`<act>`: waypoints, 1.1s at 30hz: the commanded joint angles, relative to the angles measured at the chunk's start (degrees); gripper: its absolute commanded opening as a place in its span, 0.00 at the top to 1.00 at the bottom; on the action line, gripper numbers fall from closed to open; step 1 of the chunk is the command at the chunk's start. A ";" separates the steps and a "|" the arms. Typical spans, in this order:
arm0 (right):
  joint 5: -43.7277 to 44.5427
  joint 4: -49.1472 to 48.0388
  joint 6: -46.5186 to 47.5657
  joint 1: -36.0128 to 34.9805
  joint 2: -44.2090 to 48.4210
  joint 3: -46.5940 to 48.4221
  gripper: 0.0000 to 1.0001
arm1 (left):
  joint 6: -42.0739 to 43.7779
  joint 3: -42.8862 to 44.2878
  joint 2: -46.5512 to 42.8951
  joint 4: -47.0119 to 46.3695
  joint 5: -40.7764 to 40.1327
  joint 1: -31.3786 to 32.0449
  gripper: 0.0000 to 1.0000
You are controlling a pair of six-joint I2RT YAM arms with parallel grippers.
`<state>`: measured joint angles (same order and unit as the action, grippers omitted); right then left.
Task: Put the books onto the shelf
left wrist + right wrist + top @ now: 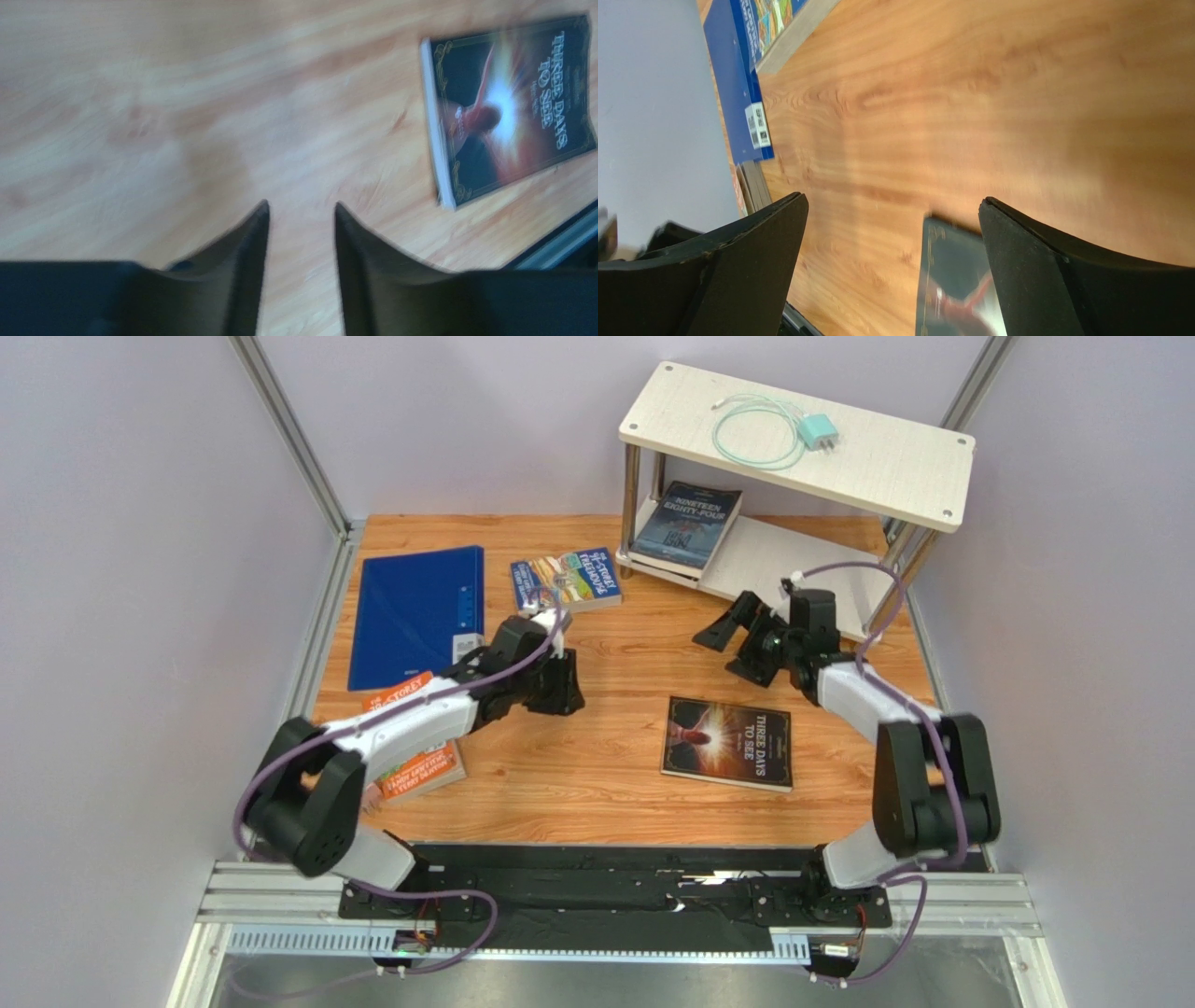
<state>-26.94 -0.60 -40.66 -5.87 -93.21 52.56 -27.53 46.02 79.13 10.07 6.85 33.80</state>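
The shelf [898,469] stands at the back right, and the dark "Nineteen Eighty-Four" book [697,525] lies on its lower board. "Three Days to See" [728,742] lies flat on the table's middle right, also seen in the left wrist view [509,105] and the right wrist view [952,280]. A blue Treehouse book [567,578] lies at the back centre. An orange book [421,773] is partly hidden under the left arm. My left gripper [568,683] [300,206] hangs open over bare wood. My right gripper [730,641] [892,199] stands wide open and empty in front of the shelf.
A plain blue folder [417,613] [731,84] lies at the back left. A teal cable with a charger [786,431] sits on the shelf's top board. White walls and metal frame posts close in both sides.
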 commanded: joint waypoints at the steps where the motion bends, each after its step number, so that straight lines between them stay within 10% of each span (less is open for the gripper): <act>1: 4.53 5.33 0.06 -0.19 16.87 -9.38 0.00 | 3.09 12.14 14.06 -2.60 4.56 1.79 0.74; 3: 5.14 8.67 -1.34 -0.11 21.29 -13.87 0.00 | 2.92 19.43 19.45 -1.72 5.54 2.15 1.00; 19: -1.80 25.39 -10.40 0.24 50.32 -31.18 0.00 | 4.59 60.74 55.06 14.09 12.30 7.76 1.00; 33: -1.90 12.12 -11.38 0.33 37.84 -37.36 0.00 | 5.38 53.40 51.40 15.08 13.45 11.81 1.00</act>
<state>-32.86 15.46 -53.34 -5.69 -53.34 14.20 -22.98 105.41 134.78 23.49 20.51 44.82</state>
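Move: Three Days to See lies flat about 12 cm back from my right hand, level with it sideways and some 8 cm below. From my left hand its middle is roughly 28 cm to the right and 2 cm back, 8 cm down. The blue treehouse book lies about 24 cm straight ahead of my left hand, the orange one about 25 cm to its left and 2 cm back. Nineteen Eighty-Four is on the shelf, some 24 cm ahead of my right hand and 6 cm left. I draw my wide-open right hand back some 22 cm, high over Three Days to See, then drop about 6 cm at its near edge while tipping the fingers down, until one finger seems to meet that edge. Meanwhile my left hand shuts empty and sweeps about 21 cm right, first forward, then partly back, sinking so the closed tips arrive at the far edge near its left corner. ##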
